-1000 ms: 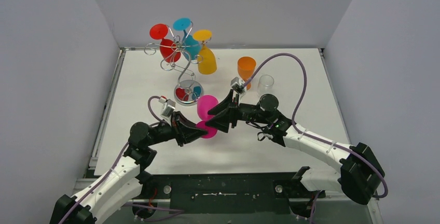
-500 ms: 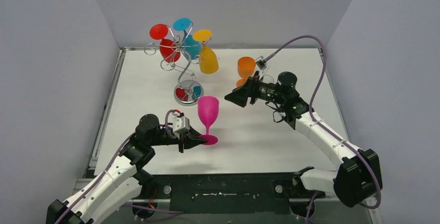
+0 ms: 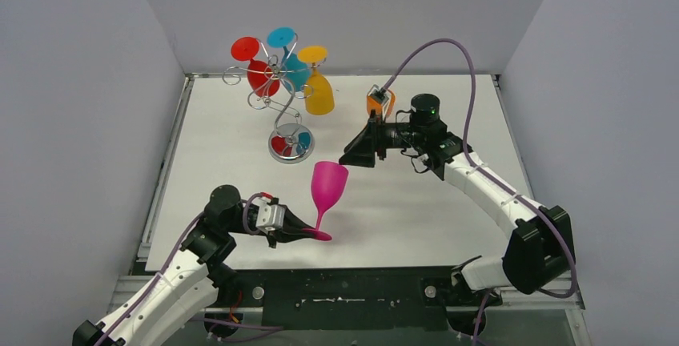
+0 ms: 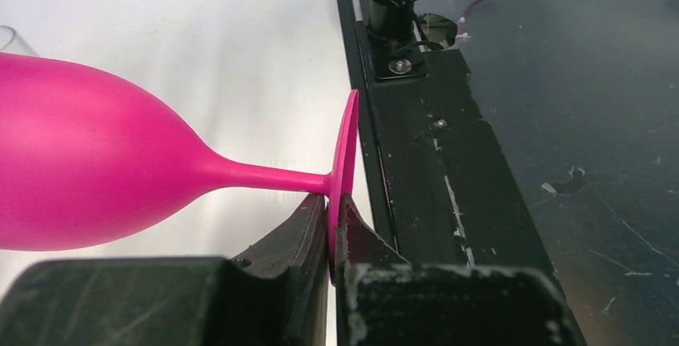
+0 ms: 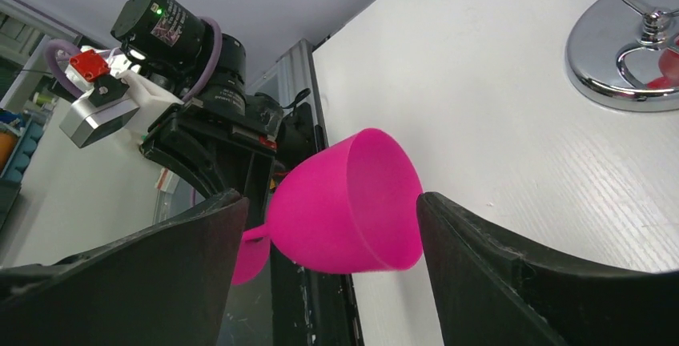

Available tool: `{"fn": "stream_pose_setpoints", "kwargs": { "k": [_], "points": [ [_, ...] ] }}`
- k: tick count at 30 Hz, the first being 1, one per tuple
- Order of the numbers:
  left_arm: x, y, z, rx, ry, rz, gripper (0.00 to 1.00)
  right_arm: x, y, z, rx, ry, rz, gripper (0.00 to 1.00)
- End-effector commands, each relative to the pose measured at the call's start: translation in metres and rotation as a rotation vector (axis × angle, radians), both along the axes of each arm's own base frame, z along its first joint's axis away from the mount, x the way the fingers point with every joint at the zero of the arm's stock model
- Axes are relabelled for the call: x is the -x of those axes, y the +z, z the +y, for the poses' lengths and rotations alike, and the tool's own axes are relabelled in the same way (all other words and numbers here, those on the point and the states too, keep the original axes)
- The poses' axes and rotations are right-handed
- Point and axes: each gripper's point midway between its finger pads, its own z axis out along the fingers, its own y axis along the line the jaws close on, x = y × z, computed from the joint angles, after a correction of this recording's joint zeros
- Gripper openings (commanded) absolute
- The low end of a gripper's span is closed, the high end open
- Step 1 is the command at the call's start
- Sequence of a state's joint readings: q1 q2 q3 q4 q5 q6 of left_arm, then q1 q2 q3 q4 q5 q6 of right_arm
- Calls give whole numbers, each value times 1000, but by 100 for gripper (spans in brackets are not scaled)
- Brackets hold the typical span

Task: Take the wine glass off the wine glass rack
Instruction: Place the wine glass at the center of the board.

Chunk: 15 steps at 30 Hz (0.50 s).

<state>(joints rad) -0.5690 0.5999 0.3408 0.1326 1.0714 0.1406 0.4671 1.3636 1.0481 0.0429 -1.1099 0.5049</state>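
Note:
The pink wine glass [image 3: 329,185] is held with its bowl toward the back, leaning a little right, near the table's front edge. My left gripper [image 3: 311,234] is shut on the rim of its round foot [image 4: 345,150], which is pinched between the jaws of the left gripper [image 4: 332,206]. My right gripper [image 3: 353,156] hangs open close to the glass's rim. In the right wrist view the pink bowl [image 5: 352,206] shows between the wide fingers of the right gripper [image 5: 328,199]. The wine glass rack [image 3: 291,144] stands at the back left with red, blue and yellow glasses hanging on it.
An orange cup [image 3: 371,106] sits behind the right wrist, mostly hidden. The rack's shiny base [image 5: 632,66] lies at the right in the right wrist view. The black rail [image 4: 448,170] runs along the table's near edge, close to the glass's foot. Grey walls enclose three sides.
The right gripper opened wider and is now closing at the pink bowl's rim. The left gripper carried the glass by its foot toward the near edge, turning it.

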Motion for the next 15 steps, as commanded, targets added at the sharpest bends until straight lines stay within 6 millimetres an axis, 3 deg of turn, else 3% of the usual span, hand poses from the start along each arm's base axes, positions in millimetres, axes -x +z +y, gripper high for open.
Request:
{"fn": "stream_pose_setpoints", "kwargs": {
  "k": [1,10,13,15],
  "points": [
    [16,18,0,63,-107,-76,0,2,11,9,-22,101,9,77],
    [16,16,0,62,-106,-63,0,35,10,24,-29,322,78,61],
    [14,15,0,59,-103,-57,0,40,11,24,-39,366,107,61],
    [15,14,0,57,-104,-53,0,41,10,23,-43,391,134,55]
  ]
}}
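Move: The pink wine glass lies nearly flat, its foot in the left hand's fingers and its bowl reaching forward: its middle is about 9 cm ahead of the left hand, 2 cm right and 3 cm higher. From the open right hand that middle lies some 6 cm back, 5 cm left and 5 cm below. The rack stands roughly 25 cm ahead and 16 cm left of the right hand, the orange glass about 30 cm ahead and 10 cm right. The right hand closes in on the rim end of the pink bowl from its right, first easing left and about 1.5 cm down, then drawing mostly back, some 3 cm back and 2 cm left in all, while it turns roughly 15 to 20 degrees counter-clockwise and its fingers narrow from wide to a bit over half open, still not shut on the bowl. The left hand keeps its pinch on the foot and holds the glass out nearly still, giving only about 1 cm back and 1 cm up; at the end the right fingertips are right by the rim, though whether they touch can't be told. ##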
